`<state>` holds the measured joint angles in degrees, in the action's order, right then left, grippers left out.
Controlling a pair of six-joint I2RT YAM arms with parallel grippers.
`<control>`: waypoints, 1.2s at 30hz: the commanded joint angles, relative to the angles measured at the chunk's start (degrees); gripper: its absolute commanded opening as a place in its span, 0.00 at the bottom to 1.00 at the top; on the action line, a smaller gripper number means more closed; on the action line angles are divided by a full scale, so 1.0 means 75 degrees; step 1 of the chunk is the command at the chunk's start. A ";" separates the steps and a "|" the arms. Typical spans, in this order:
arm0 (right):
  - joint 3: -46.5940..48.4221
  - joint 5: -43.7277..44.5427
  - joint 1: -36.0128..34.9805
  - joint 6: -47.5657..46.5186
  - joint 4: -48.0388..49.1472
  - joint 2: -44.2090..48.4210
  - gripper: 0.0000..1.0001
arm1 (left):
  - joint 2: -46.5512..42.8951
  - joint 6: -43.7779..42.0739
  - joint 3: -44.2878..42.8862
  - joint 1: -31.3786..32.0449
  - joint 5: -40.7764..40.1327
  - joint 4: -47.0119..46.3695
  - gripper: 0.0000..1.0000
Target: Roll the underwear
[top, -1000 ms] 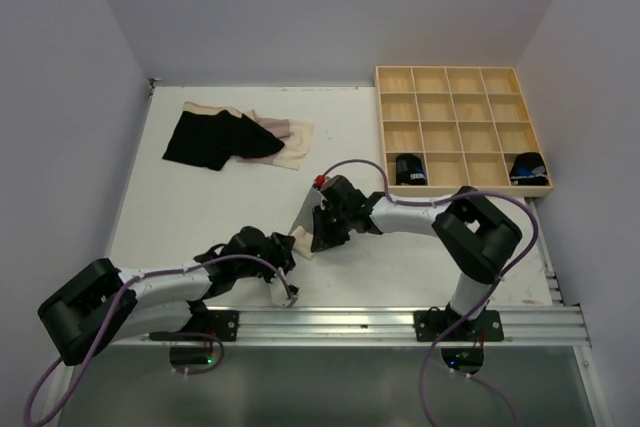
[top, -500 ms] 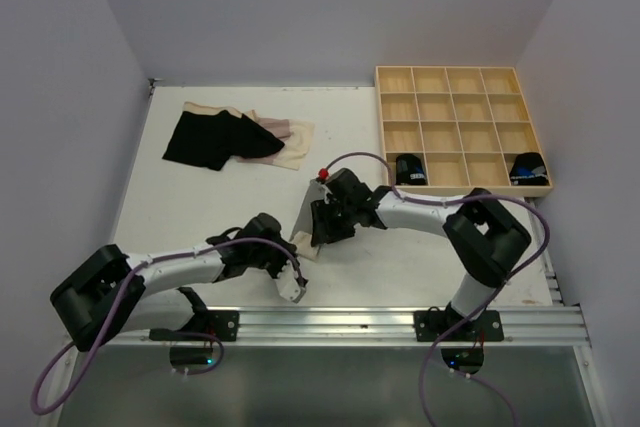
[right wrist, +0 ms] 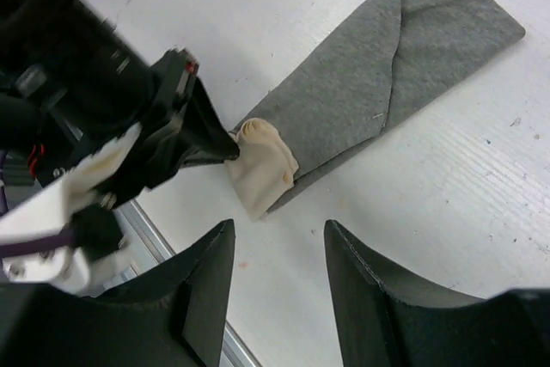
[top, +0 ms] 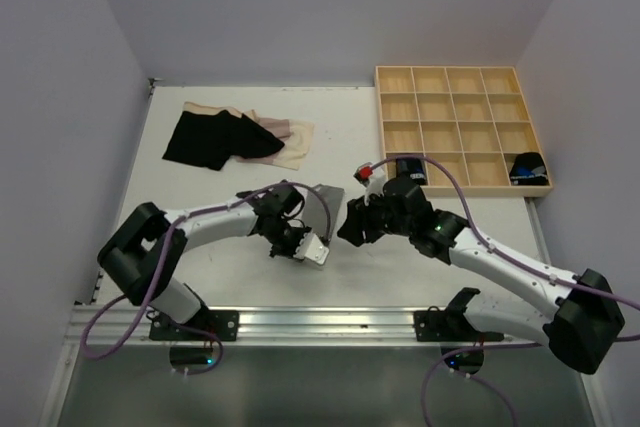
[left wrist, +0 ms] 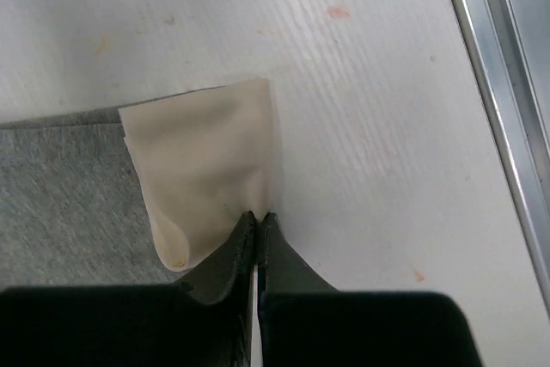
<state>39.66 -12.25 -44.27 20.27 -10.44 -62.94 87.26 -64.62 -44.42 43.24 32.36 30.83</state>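
Observation:
The grey underwear (right wrist: 391, 62) lies as a long folded strip on the white table, its beige lining (left wrist: 206, 165) showing at the near end. My left gripper (left wrist: 258, 217) is shut on the edge of that beige end, also visible from above (top: 306, 239). The grey cloth (top: 325, 203) runs back from there. My right gripper (right wrist: 277, 236) hangs open just to the right of the strip (top: 346, 230), with nothing between its fingers. A black underwear (top: 212, 139) and pale beige underwear (top: 290, 143) lie together at the back left.
A light wooden tray (top: 462, 97) of square compartments stands at the back right, with dark rolled items in two front cells (top: 408, 169) (top: 527, 166). The metal rail (left wrist: 503, 118) runs along the table's near edge, close to the left gripper.
My left gripper has closed on the beige end of the grey underwear. The right gripper has opened, let go and drawn off to the right.

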 commanded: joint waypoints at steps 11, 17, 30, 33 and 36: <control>-0.0389 0.0718 -0.1655 -0.2022 0.0852 -0.0033 0.48 | 0.3820 0.0600 -0.2701 -0.1827 0.1955 0.3330 0.00; -0.0156 0.1386 -0.2288 -0.3030 0.1588 -0.1063 0.49 | 0.4326 0.0881 -0.2901 -0.2308 0.1826 0.3472 0.00; 0.0348 0.1973 -0.3003 -0.4283 0.2669 -0.2858 0.54 | 0.5087 0.1409 -0.3288 -0.2332 0.1369 0.3518 0.02; 0.0524 0.1857 -0.3062 -0.4577 0.2634 -0.3162 0.54 | 0.5193 0.1456 -0.3346 -0.2344 0.1345 0.3507 0.03; 0.0770 0.1693 -0.3062 -0.4718 0.2517 -0.3502 0.54 | 0.5228 0.1468 -0.3428 -0.2344 0.1369 0.3518 0.03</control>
<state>42.46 0.60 -66.85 -11.81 5.93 -87.37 122.83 -50.96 -70.39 25.87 56.36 65.47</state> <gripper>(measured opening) 0.539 0.031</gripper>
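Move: The underwear's beige end is in the shut left fingers, its middle about 2 cm ahead of and 2 cm right of that hand. From the right hand it lies some 9 cm to the left, 2 cm back and 12 cm below. The grey body slants out, its middle about 7 cm ahead of the right hand, 4 cm left and 12 cm down. A black roll in the tray sits 16 cm ahead, 15 cm right and 11 cm below that same hand. The beige end stays pinched near the table while the left hand, almost in place, turns counter-clockwise and tips its fingers round to point back and right. The right hand first draws back about 5 cm, then swings left and down some 8 cm towards the beige end, rolling counter-clockwise as seen from behind the hand, its fingers staying about half open. ##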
